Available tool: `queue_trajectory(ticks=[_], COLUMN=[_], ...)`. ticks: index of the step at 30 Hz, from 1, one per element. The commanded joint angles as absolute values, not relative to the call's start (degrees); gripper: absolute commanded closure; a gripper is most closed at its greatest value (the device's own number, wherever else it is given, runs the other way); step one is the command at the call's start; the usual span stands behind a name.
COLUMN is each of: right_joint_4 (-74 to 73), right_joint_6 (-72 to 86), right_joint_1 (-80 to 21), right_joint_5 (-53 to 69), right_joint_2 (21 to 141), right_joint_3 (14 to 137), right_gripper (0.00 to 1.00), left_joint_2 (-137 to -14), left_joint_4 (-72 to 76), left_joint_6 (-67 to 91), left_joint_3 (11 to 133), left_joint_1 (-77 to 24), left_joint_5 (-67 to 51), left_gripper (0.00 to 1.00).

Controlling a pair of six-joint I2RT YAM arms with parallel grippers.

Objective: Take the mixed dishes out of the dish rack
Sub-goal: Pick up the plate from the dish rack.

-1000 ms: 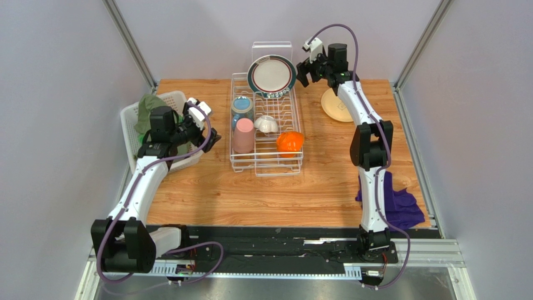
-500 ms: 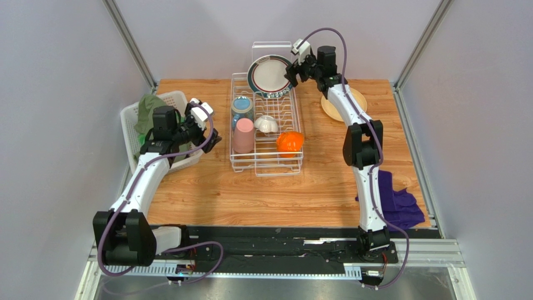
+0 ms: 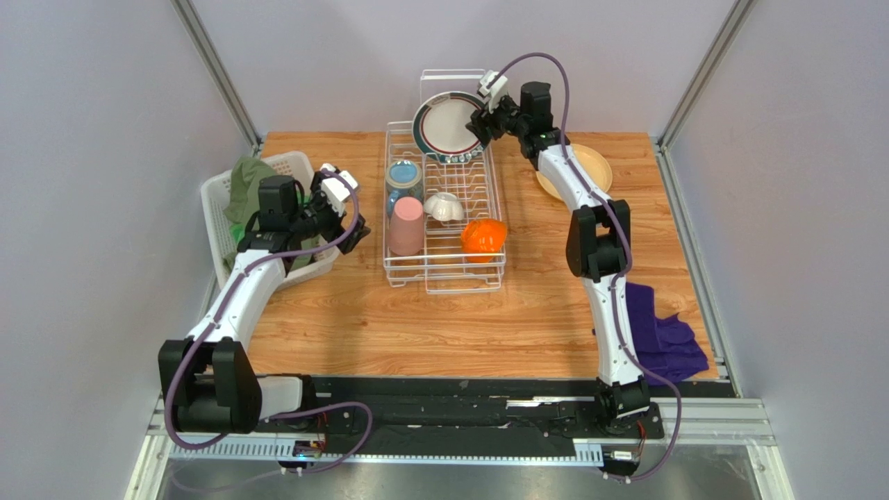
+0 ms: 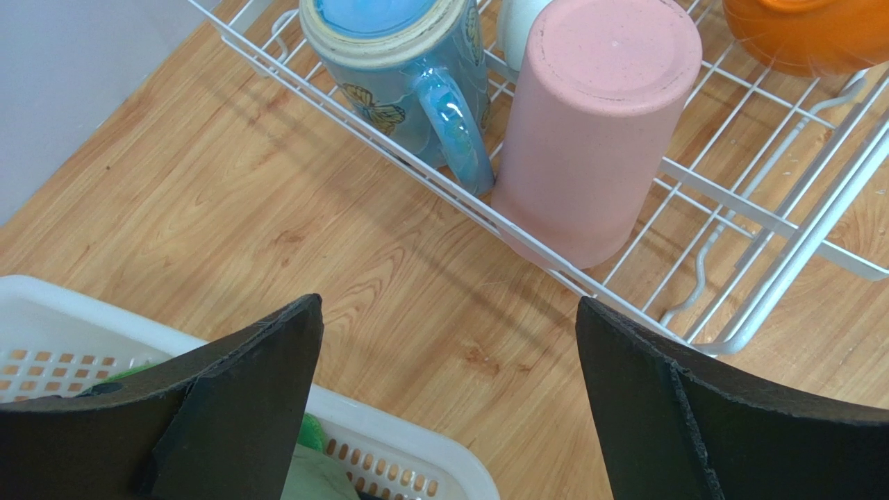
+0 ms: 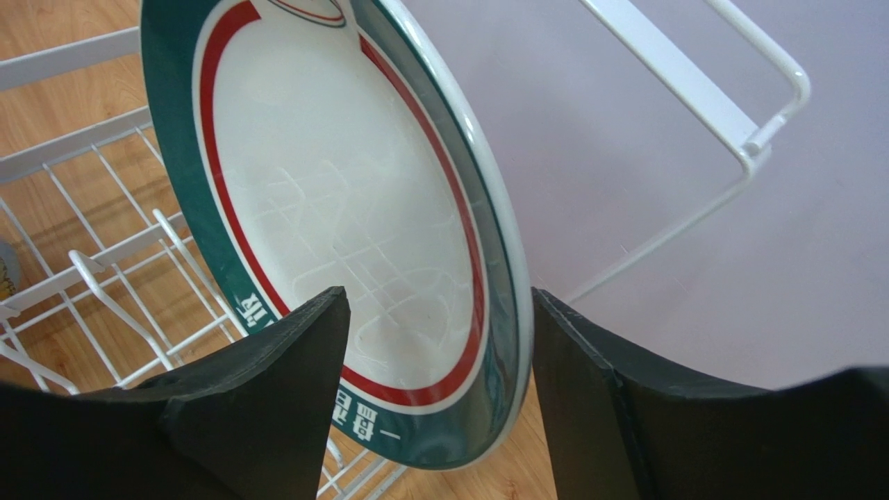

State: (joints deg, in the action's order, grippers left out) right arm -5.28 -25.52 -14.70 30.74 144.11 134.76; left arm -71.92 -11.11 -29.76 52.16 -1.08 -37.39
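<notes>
The dish rack point(image 3: 389, 198) stands at mid-table. A dark-rimmed white plate point(image 3: 451, 125) stands upright at its far end. My right gripper point(image 3: 483, 118) is open and straddles that plate's point(image 5: 344, 208) right rim, one finger on each side. The blue mug point(image 3: 404, 182), pink cup point(image 3: 406, 226), small white cup point(image 3: 446, 207) and orange bowl point(image 3: 483, 238) sit in the rack. A pale yellow plate point(image 3: 597, 167) lies on the table to the right. My left gripper point(image 4: 449, 333) hangs open over bare wood, short of the mug point(image 4: 402, 63) and pink cup point(image 4: 595, 115).
A white slatted basket point(image 3: 224, 224) with green cloth point(image 3: 248, 182) sits at the left, its rim point(image 4: 417, 458) just under my left fingers. A purple cloth point(image 3: 657, 333) lies near the right arm's base. The rack's upright wire frame point(image 5: 710, 94) rises behind the plate.
My right gripper moved left onto the plate's rim and its jaws narrowed. The left arm shifted only slightly.
</notes>
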Motion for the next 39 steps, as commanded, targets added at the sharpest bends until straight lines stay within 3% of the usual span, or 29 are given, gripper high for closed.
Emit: queue_trajectory(ticks=[1,8,12,15,32,39], right_joint_4=[-1.06,-0.79,-0.7,-0.79,-0.7,-0.53], right_joint_6=[-24.87,-24.61,-24.61,-24.61,-28.12,-28.48], right_joint_1=[-15.73,-16.35,-16.44,-16.52,-16.88,-16.35], right_joint_5=[32.69,32.7,32.34,32.08,29.62,29.7], right_joint_2=[144.23,143.62,143.26,142.82,138.08,136.5], right_joint_3=[137.81,137.2,137.02,136.58,133.07,132.98], right_gripper=[0.36,0.53,0.73,0.8,0.99,1.0], left_joint_2=[-72.42,-72.16,-71.89,-71.72,-70.84,-70.05], left_joint_4=[-8.53,-8.35,-8.61,-8.7,-8.7,-8.88], left_joint_6=[-31.29,-31.55,-31.99,-31.99,-32.34,-32.34], left_joint_3=[54.23,54.23,54.05,53.97,53.96,54.14], left_joint_1=[-0.88,-0.79,-0.88,-0.88,-0.88,-0.79], left_joint_5=[-38.41,-38.58,-38.67,-38.67,-38.5,-38.85], left_gripper=[0.01,0.01,0.01,0.01,0.01,0.01])
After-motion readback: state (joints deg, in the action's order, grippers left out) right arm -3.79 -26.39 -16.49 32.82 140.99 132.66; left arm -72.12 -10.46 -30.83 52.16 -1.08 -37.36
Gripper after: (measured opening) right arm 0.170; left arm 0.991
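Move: The plate leans at the far end of the dish rack, its near right rim already between my right hand's open fingers; its middle lies about 7 cm to the left and 1 cm ahead, nearly level. The blue mug is some 16 cm left and 10 cm back, about 10 cm lower; the white bowl some 7 cm left and 16 cm back, also lower. From my left hand the plate lies about 27 cm ahead and 21 cm right. With my right hand I slip a little over 1 cm left and slightly up, deeper over the plate's right rim, and shut my fingers from about two-thirds open until they pinch the thin edge between the pads. Keeping that pinch, I ease up to about 2.5 cm above where I began, edging back and left towards the mug's side by 1 to 2 cm. ##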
